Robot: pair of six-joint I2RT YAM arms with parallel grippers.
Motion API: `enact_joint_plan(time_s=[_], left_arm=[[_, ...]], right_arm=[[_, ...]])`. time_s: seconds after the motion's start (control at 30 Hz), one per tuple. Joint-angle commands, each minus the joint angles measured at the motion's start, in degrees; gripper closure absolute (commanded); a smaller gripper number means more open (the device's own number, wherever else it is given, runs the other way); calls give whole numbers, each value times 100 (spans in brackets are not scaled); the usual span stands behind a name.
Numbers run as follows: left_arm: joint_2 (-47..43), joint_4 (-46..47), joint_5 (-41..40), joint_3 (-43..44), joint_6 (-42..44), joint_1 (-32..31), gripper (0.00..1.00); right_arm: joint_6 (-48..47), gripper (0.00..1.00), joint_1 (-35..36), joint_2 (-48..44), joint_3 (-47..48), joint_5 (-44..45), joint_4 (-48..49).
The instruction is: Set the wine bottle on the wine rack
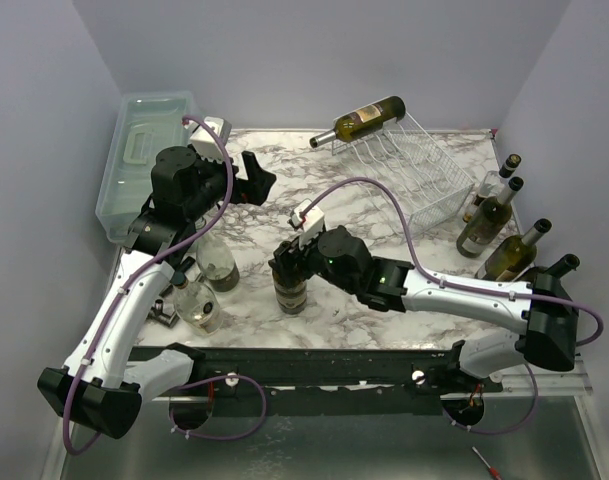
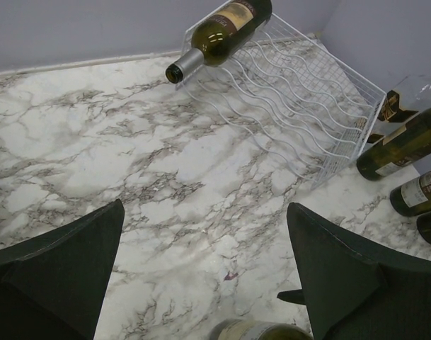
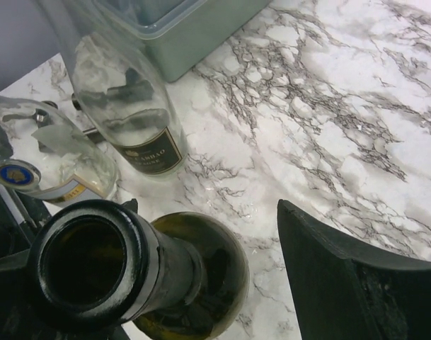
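Note:
A dark green wine bottle (image 1: 292,292) stands upright near the table's front middle. My right gripper (image 1: 289,260) is at its neck. In the right wrist view the bottle's open mouth (image 3: 84,262) is close to the left finger, and the right finger (image 3: 349,283) stands well clear of the neck, so the jaws are open around it. The white wire wine rack (image 1: 419,175) sits at the back right with another wine bottle (image 1: 364,121) lying on its top edge. My left gripper (image 1: 254,180) hovers open over bare marble, left of the rack (image 2: 300,92).
Two clear bottles (image 1: 217,262) (image 1: 199,305) stand near the left arm. Four more bottles (image 1: 492,215) stand at the right edge. A translucent lidded bin (image 1: 144,150) sits at the back left. A purple cable (image 1: 374,190) arcs over the table's middle.

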Motion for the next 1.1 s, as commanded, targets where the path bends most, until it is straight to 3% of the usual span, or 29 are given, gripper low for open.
enact_joint_plan(time_s=[0.0,0.4,0.57,0.63,0.67,1.07], left_arm=[[-69,133,-231,6,-46,-29,1],[-172,125,-610,-30,-34,-76,1],[-231,85,-847,-30,-2,-173,1],[-235,68,-941,-17,-2,-191,1],[-231,57,-980,-13,-2,-198,1],[-717,54,-1963,-108,-62,-166,1]], right_arm=[[-38,21,90,150,159,644,396],[124,51,142,188,220,722,462],[155,77,144,293,541,814,161],[160,96,144,354,621,936,111],[160,99,147,385,663,1063,75],[-1111,99,140,514,866,2082,631]])
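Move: The wine bottle's neck already stands between the right hand's open fingers, off towards the left one; the bottle's middle is some 10 cm below that hand, about 2 cm back and 2 cm left. Two clear bottles stand left of the right hand, one about 17 cm left and 3 cm ahead, the other 22 cm left and 6 cm back. From the left hand the wine bottle is roughly 12 cm back, 6 cm right and 22 cm below. Closing on the wine bottle's neck, the right fingers shut until they stop on it while the hand edges about 1 cm forward. Keeping that pinch, it goes on forward, about 3.5 cm in all, rising barely, and turns some 12 degrees clockwise. The left hand, fingers still open, swings about 4 cm left and 2 cm up, turning counter-clockwise. ##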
